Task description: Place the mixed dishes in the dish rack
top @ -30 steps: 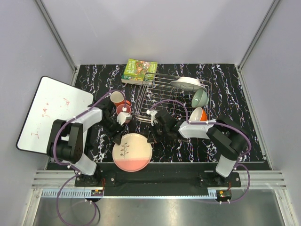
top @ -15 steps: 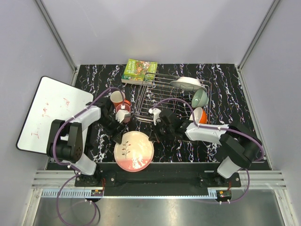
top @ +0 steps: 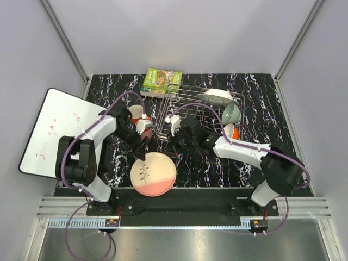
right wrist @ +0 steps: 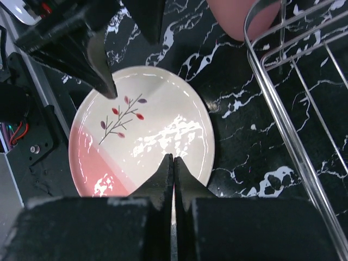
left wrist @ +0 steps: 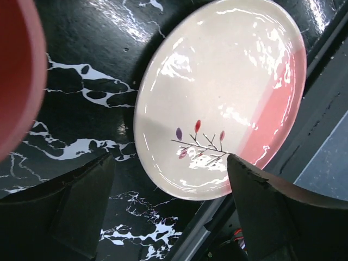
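The pink-and-cream plate point(top: 153, 174) with its leaf sprig lies flat near the table's front edge, also in the left wrist view point(left wrist: 217, 92) and the right wrist view point(right wrist: 136, 130). My left gripper point(top: 142, 142) hovers open just behind it; its fingers point(left wrist: 81, 201) straddle the plate's rim and hold nothing. My right gripper point(right wrist: 173, 163) is shut and empty above the plate's right side point(top: 175, 145). A salmon-pink cup and an orange-red cup with a white inside stand beside the left gripper. The dish rack point(top: 185, 103) holds a white plate point(top: 217, 97), a pale green bowl point(top: 231, 112) and an orange bowl point(top: 231, 131).
A green book point(top: 161, 80) lies at the back, touching the rack's left corner. A white board with red scribbles point(top: 60, 128) leans off the table's left edge. The rack's wire rim point(right wrist: 283, 103) runs close behind my right gripper.
My left gripper opened wider and drew back from the plate toward the cups. The right gripper, still shut, pulled back toward the rack. The plate stays flat.
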Motion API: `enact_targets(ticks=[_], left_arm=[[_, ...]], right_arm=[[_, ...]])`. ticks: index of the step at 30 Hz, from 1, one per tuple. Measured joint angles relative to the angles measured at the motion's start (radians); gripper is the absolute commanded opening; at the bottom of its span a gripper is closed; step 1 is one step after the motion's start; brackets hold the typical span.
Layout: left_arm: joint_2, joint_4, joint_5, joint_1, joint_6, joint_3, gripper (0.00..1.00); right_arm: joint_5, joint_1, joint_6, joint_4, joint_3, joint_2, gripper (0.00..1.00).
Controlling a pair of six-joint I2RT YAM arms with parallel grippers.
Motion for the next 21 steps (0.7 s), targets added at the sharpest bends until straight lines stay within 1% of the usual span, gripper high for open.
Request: enact_targets(ticks=[4, 5, 7, 8, 10, 13, 17, 21], left_arm=[[0.014, -0.026, 0.007, 0.003, 0.015, 0.000, 0.86], [0.014, -0.029, 0.006, 0.004, 0.019, 0.000, 0.85], [0.014, -0.031, 0.000, 0.007, 0.026, -0.003, 0.84], [0.014, -0.030, -0.005, 0.009, 0.029, -0.007, 0.84], [0.012, -0.028, -0.020, 0.014, 0.034, -0.020, 0.84], [0.011, -0.026, -0.050, 0.022, 0.048, -0.050, 0.84], [0.010, -0.018, -0.074, 0.026, 0.052, -0.089, 0.84], [0.011, 0.005, -0.079, 0.026, 0.051, -0.113, 0.78]], right_arm=[[0.013, 0.000, -0.008, -0.010, 0.021, 0.000, 0.00], [0.016, 0.001, -0.006, -0.021, 0.021, 0.000, 0.07], [0.025, 0.001, 0.004, -0.027, 0.004, -0.001, 0.16], [0.032, 0.001, 0.012, -0.026, -0.014, -0.003, 0.25], [0.040, 0.001, 0.030, -0.030, -0.054, -0.006, 0.31], [0.057, 0.001, 0.053, -0.050, -0.119, -0.008, 0.32], [0.065, 0.001, 0.072, -0.056, -0.150, -0.008, 0.30], [0.066, 0.001, 0.083, -0.047, -0.150, -0.013, 0.28]])
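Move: The plate's middle is about 10 cm back and 5 cm to the right of the open left hand, some 5 cm below it. From the shut right hand, the plate is about 10 cm back, 7 cm to the left and 10 cm down. The pink mug stands roughly 9 cm ahead of the left hand and 1 cm to its right, with the orange mug about 16 cm ahead and 3 cm left. The dish rack's middle is about 17 cm ahead and 13 cm right of the right hand. Down and to the right, with some back, the right hand drops about 6 cm after a slight rise, coming beside the plate's right rim as its shut fingers open about a third. The left hand, fingers staying wide open, eases down, back and left by about 3 cm each way, its gap coming to the plate's left rim. ##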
